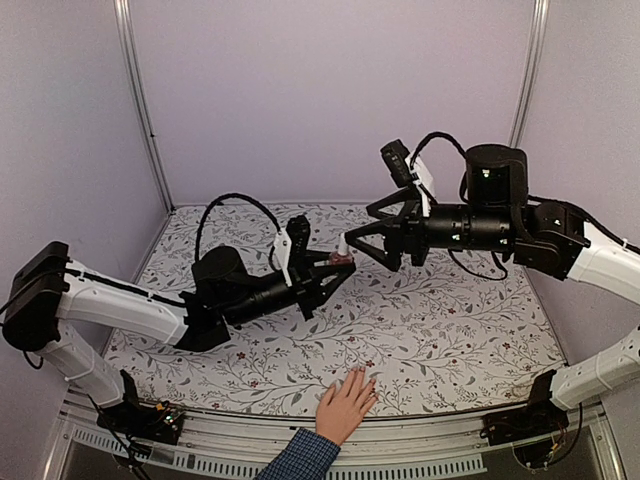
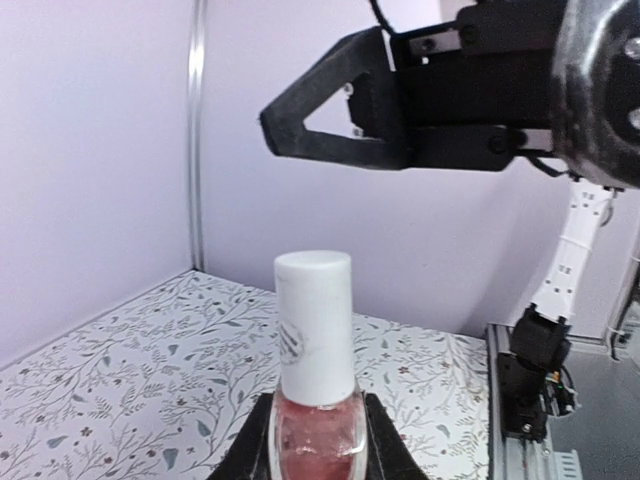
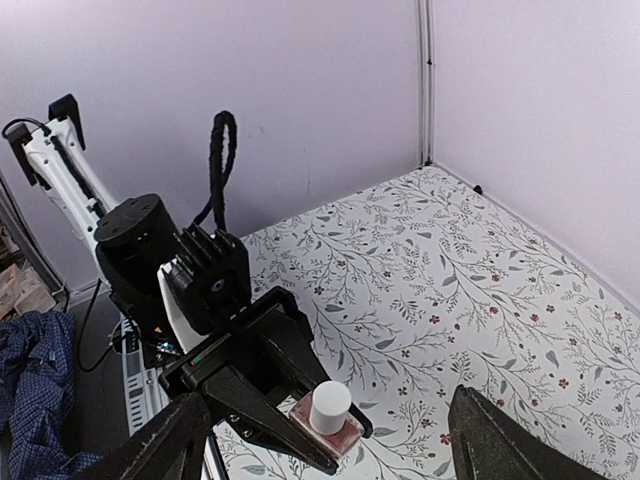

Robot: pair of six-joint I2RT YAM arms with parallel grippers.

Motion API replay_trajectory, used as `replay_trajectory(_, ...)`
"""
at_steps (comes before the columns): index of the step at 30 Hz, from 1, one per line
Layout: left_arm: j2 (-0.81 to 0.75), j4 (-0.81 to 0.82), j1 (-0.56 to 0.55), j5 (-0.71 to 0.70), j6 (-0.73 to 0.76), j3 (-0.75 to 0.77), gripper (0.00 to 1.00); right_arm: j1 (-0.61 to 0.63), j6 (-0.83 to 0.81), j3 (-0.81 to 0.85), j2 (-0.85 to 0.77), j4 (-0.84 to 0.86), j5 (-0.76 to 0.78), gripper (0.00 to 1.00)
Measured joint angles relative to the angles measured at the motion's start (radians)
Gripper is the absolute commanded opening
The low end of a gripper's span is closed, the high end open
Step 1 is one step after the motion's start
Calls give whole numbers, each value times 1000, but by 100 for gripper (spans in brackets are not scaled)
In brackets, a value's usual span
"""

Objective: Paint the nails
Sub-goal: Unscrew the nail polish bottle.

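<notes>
A light-skinned hand (image 1: 346, 405) with a blue checked cuff (image 1: 300, 458) lies flat at the table's near edge, fingers pointing away. The nails (image 1: 362, 380) at its fingertips are too small to make out. Above mid-table, my left gripper (image 1: 333, 268) is shut on a pink nail-polish bottle (image 2: 315, 420) with its white cap (image 2: 314, 325) on. My right gripper (image 1: 358, 226) is open, with its fingers (image 2: 340, 120) spread to either side of the cap and not touching it. In the right wrist view, the bottle (image 3: 325, 425) sits between my right gripper's (image 3: 328, 396) wide-apart fingertips.
A floral cloth (image 1: 430, 320) covers the table, with purple walls and metal posts (image 1: 140, 100) on three sides. A metal rail (image 1: 420, 455) runs along the near edge by the arm bases. A blue checked cloth (image 3: 30, 390) lies off the table.
</notes>
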Motion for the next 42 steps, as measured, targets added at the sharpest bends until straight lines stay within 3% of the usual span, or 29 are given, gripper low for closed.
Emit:
replay_trajectory(7,49,-35,-31,-204,27,48,0,0,73,8,69,-15,112,78)
replay_trajectory(15,98,-63,-63,-326,64,90,0,0,125,10,116,-27,188,57)
replay_trajectory(38,109,-64,-86,-436,126,115,0,-6,173,10,135,-8,145,2)
replay_trajectory(42,109,-61,-86,-436,128,115,0,-10,164,8,135,0,127,0)
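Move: The nail polish bottle is already upright between the left fingers, at their grip point, with its white cap about 3 cm straight above them. From the open right hand the cap lies some 4 cm below and 2 cm to the left, level with it fore and aft. The bottle's glass body is under the cap, about 7 cm below that hand and 2 cm to its left. Right fingers sink about 5 cm, move forward and pinch the cap; left carries the bottle forward 4 cm. ##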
